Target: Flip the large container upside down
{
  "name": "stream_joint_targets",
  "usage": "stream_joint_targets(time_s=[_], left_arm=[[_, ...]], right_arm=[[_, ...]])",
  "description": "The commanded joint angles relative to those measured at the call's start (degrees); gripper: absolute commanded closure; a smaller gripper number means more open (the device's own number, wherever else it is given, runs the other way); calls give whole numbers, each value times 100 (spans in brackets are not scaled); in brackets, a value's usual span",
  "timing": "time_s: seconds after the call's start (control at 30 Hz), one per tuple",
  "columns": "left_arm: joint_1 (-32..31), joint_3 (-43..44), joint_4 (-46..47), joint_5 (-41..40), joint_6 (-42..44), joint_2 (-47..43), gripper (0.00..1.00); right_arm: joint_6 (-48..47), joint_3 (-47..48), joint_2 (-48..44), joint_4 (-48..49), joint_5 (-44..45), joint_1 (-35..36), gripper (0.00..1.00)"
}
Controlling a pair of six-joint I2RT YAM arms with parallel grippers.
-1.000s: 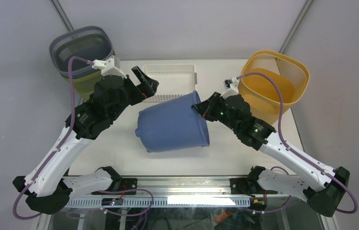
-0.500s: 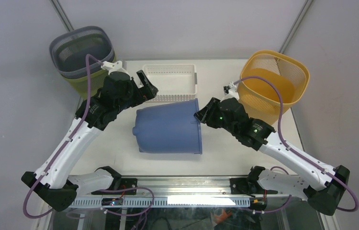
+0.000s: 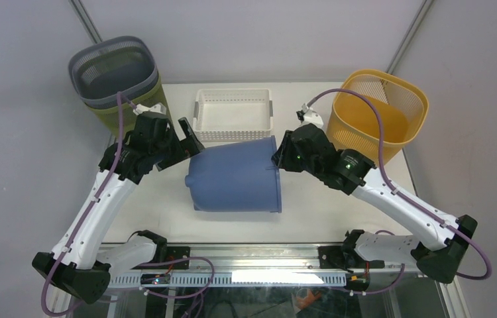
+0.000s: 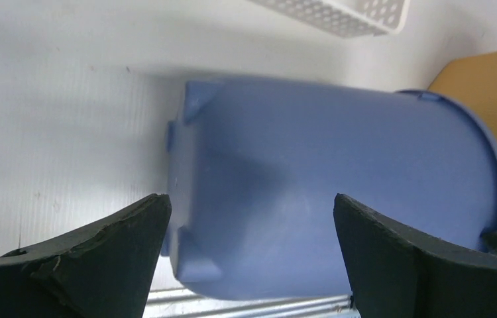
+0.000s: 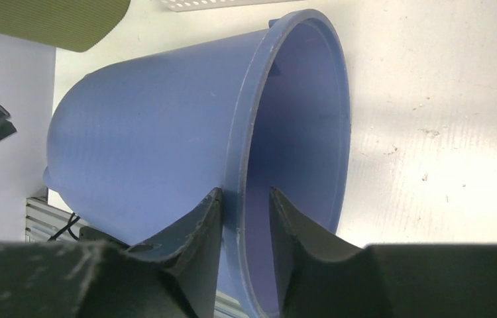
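Observation:
The large blue container (image 3: 236, 179) lies on its side on the white table, mouth to the right and base to the left. My right gripper (image 3: 279, 158) is closing on the top of its rim, one finger outside and one inside the mouth, as the right wrist view (image 5: 246, 192) shows against the container (image 5: 153, 132). My left gripper (image 3: 189, 142) is open and empty, just above the base end at the container's far left. In the left wrist view the open gripper (image 4: 249, 199) frames the container's base and side (image 4: 338, 179) without touching them.
A white perforated tray (image 3: 232, 109) stands just behind the container. A grey mesh basket (image 3: 110, 66) sits in an olive bin at the back left. A yellow mesh basket (image 3: 382, 106) stands at the back right, close to my right arm.
The container turned slightly on its side, its rim still between the fingers of my right gripper. My left gripper moved down and left to the base end.

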Motion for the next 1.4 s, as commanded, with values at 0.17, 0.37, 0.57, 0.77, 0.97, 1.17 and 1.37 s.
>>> stream_joint_targets(time_s=[0.17, 0.37, 0.57, 0.77, 0.97, 1.17, 1.37], left_arm=[[105, -460, -138, 651, 28, -605, 1], [130, -785, -317, 992, -228, -858, 1], [162, -1346, -173, 1129, -781, -1342, 4], [193, -1794, 299, 1558, -1218, -1902, 25], [189, -2330, 747, 1720, -1352, -2129, 35], [197, -2468, 887, 1615, -1351, -2210, 32], [202, -2666, 1182, 1447, -1351, -2219, 35]], right_arm=[[-527, 551, 214, -715, 69, 58, 82], [-420, 474, 129, -692, 184, 59, 100], [-316, 299, 149, -618, 157, 59, 100], [-254, 175, 126, -573, 136, 59, 100], [-242, 96, 110, -512, 78, 59, 100], [-219, -36, 90, -484, 49, 50, 100], [-198, -196, 56, -407, 10, 43, 100]])
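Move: From the left hand the large blue container, lying on its side, has its middle about 6 cm back, 12 cm right and 10 cm below; its footed base end is nearest, roughly 8 cm back, 1 cm right and 8 cm below. The white basket is some 20 cm ahead, 11 cm right and 22 cm below; the green bin about 15 cm ahead, 22 cm left and 8 cm below. From the right hand, straddling the rim, the container's middle is about 14 cm left, 3 cm back and 10 cm below. The left hand comes back about 7 cm and down some 6 cm to the container's base end, easing slightly right at the last while the wrist rolls its left side down nearly 20 degrees, and its wide-open fingers close about a third of the way, to either side of one of the feet. Meanwhile the right hand stays at the rim and shuts its half-open fingers, pinching the rim wall between them with one finger inside the container and one outside. ##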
